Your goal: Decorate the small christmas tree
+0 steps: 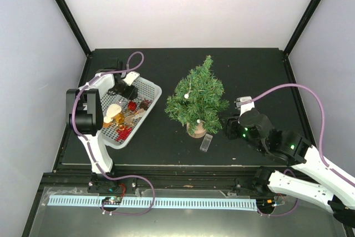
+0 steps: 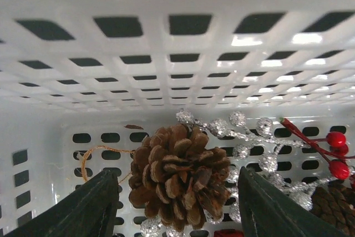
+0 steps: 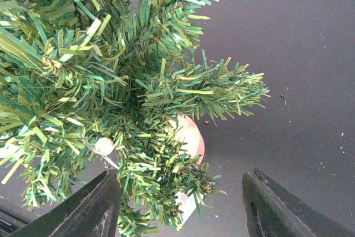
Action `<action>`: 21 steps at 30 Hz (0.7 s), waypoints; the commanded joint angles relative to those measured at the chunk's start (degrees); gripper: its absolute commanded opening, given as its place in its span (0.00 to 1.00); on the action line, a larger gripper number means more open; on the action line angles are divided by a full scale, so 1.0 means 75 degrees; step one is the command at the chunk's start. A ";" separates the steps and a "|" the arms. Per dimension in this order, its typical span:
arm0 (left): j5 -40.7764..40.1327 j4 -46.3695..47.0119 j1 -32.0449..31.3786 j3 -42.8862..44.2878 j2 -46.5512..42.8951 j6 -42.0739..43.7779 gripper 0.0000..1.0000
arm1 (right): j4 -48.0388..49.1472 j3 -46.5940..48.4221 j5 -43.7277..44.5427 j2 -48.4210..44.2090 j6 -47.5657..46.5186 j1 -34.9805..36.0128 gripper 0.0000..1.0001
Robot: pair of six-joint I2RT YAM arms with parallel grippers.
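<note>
The small christmas tree [image 1: 197,95] stands mid-table on its round wooden base [image 1: 196,130], with white beads in its branches. My left gripper [image 1: 128,94] reaches down into the white basket [image 1: 152,88]. In the left wrist view its fingers [image 2: 83,212] stand open on either side of a brown pine cone [image 2: 180,178], with a gap on each side. My right gripper [image 1: 228,125] hovers just right of the tree's lower branches. In the right wrist view it [image 3: 180,209] is open, with green branches [image 3: 111,81] and the base [image 3: 188,137] ahead of it, holding nothing.
The basket also holds a silver beaded sprig [image 2: 249,131], red berries [image 2: 335,154] and a thin string [image 2: 91,154]. A small clear plastic piece [image 1: 206,143] lies on the black table in front of the tree. A white bead [image 3: 104,145] hangs on a low branch.
</note>
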 commanded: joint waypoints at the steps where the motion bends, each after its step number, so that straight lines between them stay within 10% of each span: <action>1: 0.0000 -0.0171 -0.0079 0.0253 0.0215 -0.0020 0.60 | 0.0143 -0.0044 0.0062 0.0030 -0.0043 0.0044 0.61; 21: 0.0137 -0.0195 0.0138 -0.0057 -0.0870 0.0076 0.40 | 0.0201 -0.0044 0.0002 0.0145 0.0050 0.0054 0.61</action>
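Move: The left hand is already over the large pinecone in the basket, open fingers either side, with its middle roughly 1 cm ahead and 1 cm below. The silver bead sprig lies about 4 cm right and 2 cm ahead of the hand; a second pinecone is some 7 cm right and 3 cm back. From the right hand, the large pinecone lies about 40 cm left, 22 cm ahead and 22 cm below. The left hand dips slightly, closes its fingers around the large pinecone, then rises about 1.5 cm with it. ##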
